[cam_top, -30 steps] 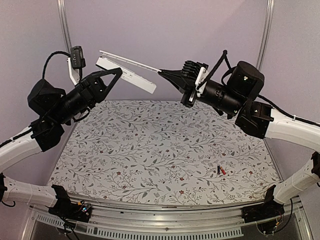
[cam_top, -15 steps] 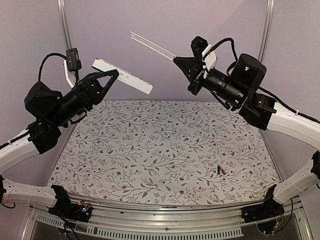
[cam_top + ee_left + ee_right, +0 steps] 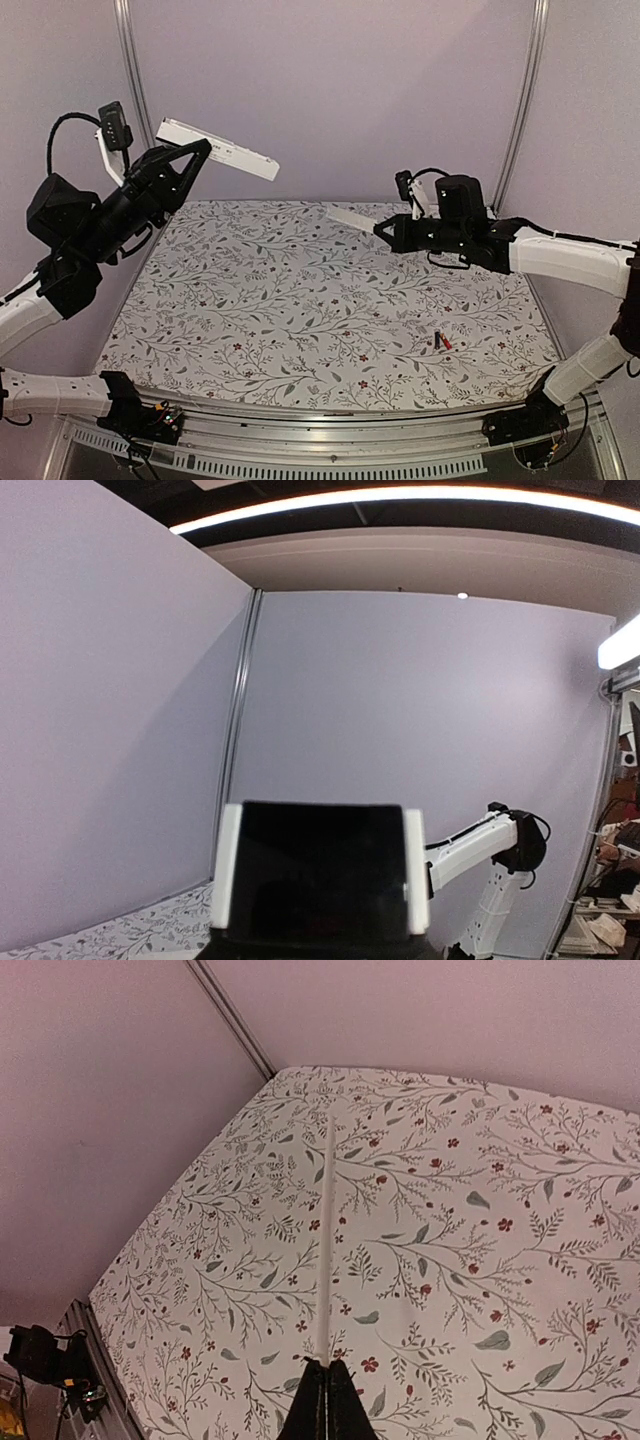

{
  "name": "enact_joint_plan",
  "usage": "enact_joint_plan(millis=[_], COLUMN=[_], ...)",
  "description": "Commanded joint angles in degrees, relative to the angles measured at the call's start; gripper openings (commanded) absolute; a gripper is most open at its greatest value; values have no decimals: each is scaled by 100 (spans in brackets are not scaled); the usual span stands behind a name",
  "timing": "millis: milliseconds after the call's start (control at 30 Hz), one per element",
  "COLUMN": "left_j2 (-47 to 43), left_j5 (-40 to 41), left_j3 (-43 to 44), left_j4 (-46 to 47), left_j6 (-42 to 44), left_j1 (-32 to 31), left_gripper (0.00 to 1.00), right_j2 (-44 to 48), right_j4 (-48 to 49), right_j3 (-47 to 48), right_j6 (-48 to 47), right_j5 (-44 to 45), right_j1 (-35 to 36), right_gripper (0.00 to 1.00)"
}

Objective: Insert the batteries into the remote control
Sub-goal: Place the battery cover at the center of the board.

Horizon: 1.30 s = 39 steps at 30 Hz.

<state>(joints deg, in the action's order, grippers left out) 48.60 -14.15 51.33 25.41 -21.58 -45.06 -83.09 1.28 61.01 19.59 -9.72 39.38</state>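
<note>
The remote control (image 3: 218,150), a long white bar, is held high at the back left, with my left gripper (image 3: 199,149) shut on its left part. In the left wrist view the remote control (image 3: 320,868) fills the bottom centre end-on, dark between two white edges. My right gripper (image 3: 381,230) is well above the back right of the table, shut on a thin white cover plate (image 3: 350,217). The right wrist view shows the cover plate (image 3: 327,1250) edge-on as a thin white strip held by the right gripper (image 3: 327,1364). The batteries (image 3: 441,341), one dark and one red, lie side by side at the front right.
A floral cloth (image 3: 300,300) covers the table. Purple walls close the back and sides, with metal posts (image 3: 128,60) in the back corners. The right arm (image 3: 478,840) shows in the left wrist view. Cables and boards (image 3: 150,415) sit at the arm bases.
My right arm has swung down from high at the back to a place still well above the table, carrying the cover plate away from the remote control. The left arm has drawn the remote control leftward.
</note>
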Motion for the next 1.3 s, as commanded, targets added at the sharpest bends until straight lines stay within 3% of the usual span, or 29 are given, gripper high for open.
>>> enact_joint_plan(millis=[0, 267, 667, 900, 1067, 1200, 1267], left_j2=[-48, -44, -52, -61, -61, -57, -40], left_j5=[139, 124, 92, 101, 88, 16, -26], left_j3=[-118, -117, -108, -106, -106, -141, -141], left_j4=[-132, -139, -157, -193, -194, -247, -317], left_j6=[160, 230, 259, 298, 315, 398, 481], left_j1=[56, 54, 59, 64, 67, 66, 63], left_gripper=[0, 0, 0, 0, 0, 0, 0], right_j2=[-250, -671, -1165, -1227, -1152, -833, -474], right_j4=[92, 542, 941, 743, 415, 80, -56], right_j3=[-535, -1385, -1959, -1971, -1876, -1540, -1264], right_j6=[1426, 2082, 2304, 2271, 2140, 1710, 1228], right_j5=[-925, -1461, -1708, -1437, -1245, -1094, -1039], right_j1=[-92, -157, -444, -486, -528, -527, -462], right_gripper=[0, 0, 0, 20, 24, 29, 38])
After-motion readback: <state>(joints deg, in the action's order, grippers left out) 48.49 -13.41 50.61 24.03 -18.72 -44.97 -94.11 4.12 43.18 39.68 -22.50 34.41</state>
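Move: My right hand already pinches the battery cover by its near end. The bare spot at the board's centre lies about 5 cm back, 4 cm to the left and some 22 cm below it. At table height, the black battery is roughly 15 cm back and 14 cm right of my right hand, the red battery just 2 cm farther right. From my left hand, that spot is about 10 cm ahead, 20 cm right and 47 cm below. I lower my right hand about 20 cm towards the centre of the board, easing back a little and tipping the fingers some 40 degrees further down, so the cover comes down onto the patterned surface. As the descent levels off just above the table, I part the shut fingers by about a third and let go of its end. My left hand keeps holding the remote up, nearly still. ##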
